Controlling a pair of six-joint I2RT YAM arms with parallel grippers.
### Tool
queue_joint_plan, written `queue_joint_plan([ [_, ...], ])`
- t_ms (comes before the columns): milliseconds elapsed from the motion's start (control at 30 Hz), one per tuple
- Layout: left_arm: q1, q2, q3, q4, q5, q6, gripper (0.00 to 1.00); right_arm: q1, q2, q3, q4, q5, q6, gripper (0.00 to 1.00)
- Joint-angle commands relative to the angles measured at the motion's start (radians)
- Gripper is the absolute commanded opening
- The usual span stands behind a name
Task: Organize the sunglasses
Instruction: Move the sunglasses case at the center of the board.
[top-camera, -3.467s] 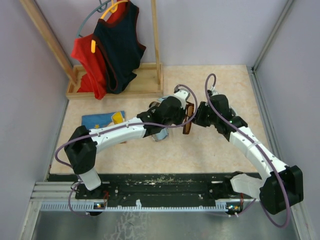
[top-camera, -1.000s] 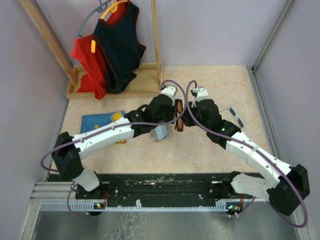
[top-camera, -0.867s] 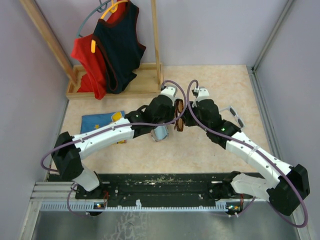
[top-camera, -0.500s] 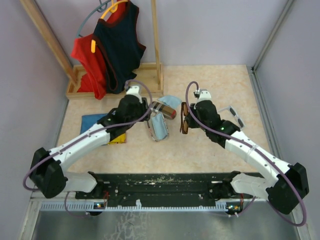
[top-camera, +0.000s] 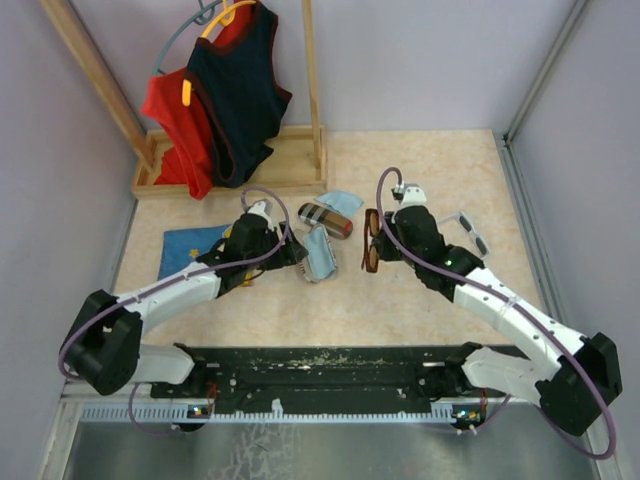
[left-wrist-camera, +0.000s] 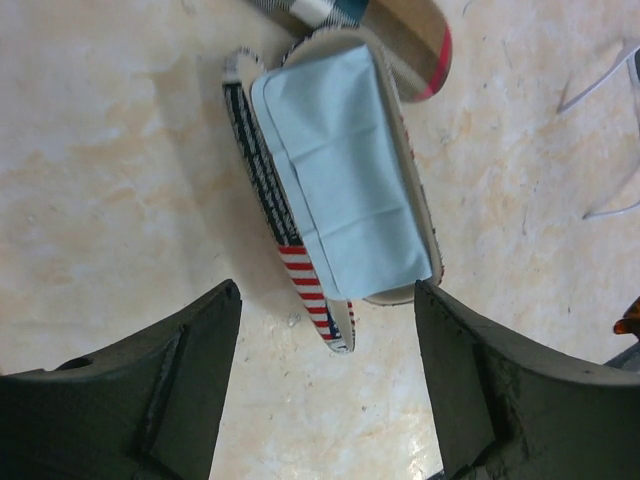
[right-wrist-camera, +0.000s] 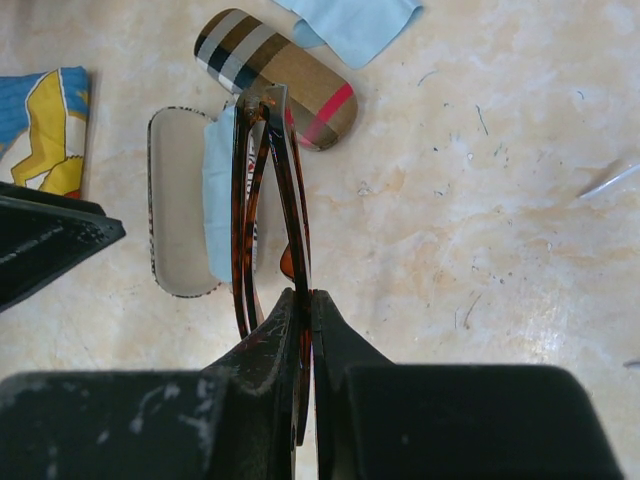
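The dark brown sunglasses (top-camera: 371, 240) hang folded and on edge well above the table, and my right gripper (top-camera: 383, 238) is shut on them. In the right wrist view the fingers pinch the brown frame (right-wrist-camera: 268, 190) at the gripper (right-wrist-camera: 310, 300). The white-grey sunglasses (top-camera: 468, 232) lie on the table to the right of that arm. My left gripper (top-camera: 290, 252) stands open and holds nothing, just left of the open flag-print case (top-camera: 320, 255). In the left wrist view this gripper (left-wrist-camera: 325, 400) sits low over bare table, short of the case (left-wrist-camera: 300, 270).
A light-blue cloth (left-wrist-camera: 340, 180) lies inside the open flag case. A shut plaid case (top-camera: 326, 220) and a second blue cloth (top-camera: 342, 200) lie behind it. A blue and yellow cloth (top-camera: 195, 250) lies at the left. A wooden clothes rack (top-camera: 240, 170) stands at the back left.
My left gripper moved away from the brown sunglasses, opened and drew back left and down beside the flag case. The right gripper kept the sunglasses and shifted slightly.
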Motion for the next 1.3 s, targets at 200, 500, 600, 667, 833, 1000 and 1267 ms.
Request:
queue_joint_plan([
  [200, 0.012, 0.141, -0.055, 0.254, 0.142, -0.157, 0.72, -0.008, -0.134, -0.047, 0.099, 0.010, -0.001, 0.00],
  [500, 0.012, 0.254, 0.004, 0.274, 0.184, -0.133, 0.49, -0.007, -0.186, -0.052, 0.044, 0.032, -0.027, 0.00],
  [600, 0.012, 0.269, 0.010, 0.269, 0.176, -0.114, 0.41, -0.007, -0.206, -0.065, 0.026, 0.054, -0.031, 0.00],
  [667, 0.013, 0.281, 0.022, 0.258, 0.176, -0.098, 0.36, -0.007, -0.215, -0.069, 0.019, 0.062, -0.041, 0.00],
  [833, 0.012, 0.273, 0.037, 0.229, 0.174, -0.066, 0.23, -0.007, -0.231, -0.072, 0.001, 0.062, -0.063, 0.00],
  [1000, 0.012, 0.227, 0.034, 0.167, 0.141, -0.032, 0.21, -0.008, -0.240, -0.081, 0.008, 0.047, -0.066, 0.00],
  [1267, 0.010, 0.081, -0.017, 0.041, 0.073, 0.035, 0.20, -0.008, -0.227, -0.093, 0.043, -0.062, -0.043, 0.00],
])
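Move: The open sunglasses case lies about 7 cm to the right of the open left hand, 2 cm ahead and 7 cm lower. From that hand, the closed plaid case is some 11 cm ahead and 10 cm right, also about 7 cm lower; the sunglasses in the right hand are roughly 18 cm right, 3 cm back and 7 cm higher. From the right hand, the open case is some 13 cm left, 5 cm ahead and 14 cm lower. The left fingers pinch the upstanding left wall of the open case at its red-striped part, after the hand sinks about 6 cm with its fingers tipping down and shifts 4 cm to the right; still gripping, it then draws back left about 2 cm and up a little. The right hand, keeping hold of the sunglasses, backs off some 4 cm: back, right and up. ##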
